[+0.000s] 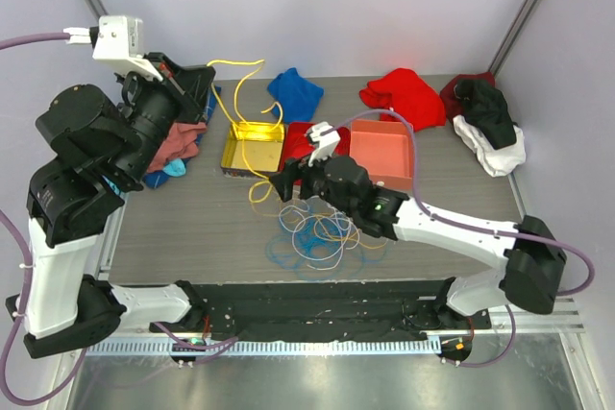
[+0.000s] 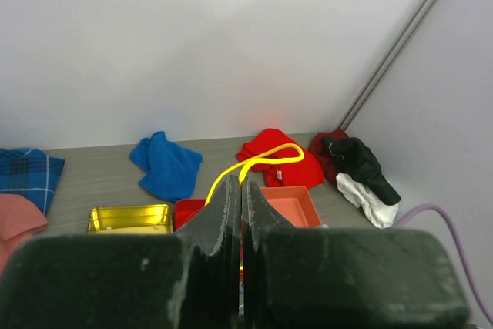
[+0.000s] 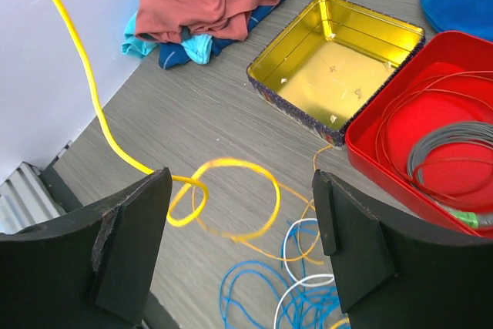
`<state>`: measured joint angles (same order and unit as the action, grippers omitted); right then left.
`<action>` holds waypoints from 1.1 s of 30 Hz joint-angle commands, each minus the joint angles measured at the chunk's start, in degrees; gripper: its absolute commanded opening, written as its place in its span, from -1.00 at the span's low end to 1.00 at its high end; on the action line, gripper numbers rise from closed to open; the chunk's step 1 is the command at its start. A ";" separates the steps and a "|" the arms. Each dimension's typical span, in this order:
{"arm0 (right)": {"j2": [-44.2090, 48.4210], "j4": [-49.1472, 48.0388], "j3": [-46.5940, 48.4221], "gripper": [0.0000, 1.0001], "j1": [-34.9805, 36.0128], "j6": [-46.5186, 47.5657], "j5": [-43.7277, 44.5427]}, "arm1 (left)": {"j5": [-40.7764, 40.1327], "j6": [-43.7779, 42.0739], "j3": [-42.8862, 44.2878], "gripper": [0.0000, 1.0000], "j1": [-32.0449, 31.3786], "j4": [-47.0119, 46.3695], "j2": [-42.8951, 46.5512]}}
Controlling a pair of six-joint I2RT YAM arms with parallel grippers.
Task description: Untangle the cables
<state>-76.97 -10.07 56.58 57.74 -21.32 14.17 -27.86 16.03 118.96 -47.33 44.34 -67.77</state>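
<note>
The cables (image 1: 317, 232) lie in a loose tangle of blue, white and orange loops on the table in front of the arms. A thick yellow cable (image 1: 240, 74) rises from that pile to my left gripper (image 1: 204, 76), which is held high at the back left. The left wrist view shows my left gripper (image 2: 243, 182) shut on the yellow cable (image 2: 262, 161). My right gripper (image 1: 286, 182) hovers over the back left of the tangle. In its wrist view my right gripper (image 3: 240, 190) is open above a yellow loop (image 3: 231, 202), holding nothing. Blue cables (image 3: 254, 290) and a white cable (image 3: 296, 267) lie below it.
A gold tin (image 1: 252, 146) and a red tray (image 1: 303, 141) holding a grey ring (image 3: 454, 148) sit behind the tangle. A coral tray (image 1: 382, 151) is to their right. Clothes lie around: blue (image 1: 296, 93), red (image 1: 404, 95), black and white (image 1: 490, 122), pink and plaid (image 1: 178, 146).
</note>
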 commanded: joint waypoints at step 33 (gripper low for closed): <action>0.94 14.37 40.42 -0.98 0.01 17.36 8.50 | 0.52 3.83 -18.75 -0.99 0.13 -9.79 11.86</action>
<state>-78.76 1.02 88.14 57.74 -8.36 20.12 -26.92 18.46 103.39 -47.33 40.29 -58.28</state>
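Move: A hanging strand of the yellow cable, whose upper part the left hand still holds, is some 3 cm to the left of the right hand's open fingers, 1 cm ahead and about 2 cm lower. On the table roughly 25 cm below this hand, the gold tray is about 14 cm ahead and 9 cm left, the red tray 13 cm ahead and 5 cm right, and the blue-and-white tangle 8 cm back and 7 cm right. From the left hand the strand hangs about 33 cm lower, 4 cm ahead and 7 cm right. The right fingers close on the hanging yellow strand and pinch it, after the hand eases about 3 cm left and a little down. Then this hand hauls the cable up by some 20 cm towards the left hand's height, drifting back to the right late on as its fingertips tilt up. The left hand keeps its grip and finally sinks about 4 cm. ##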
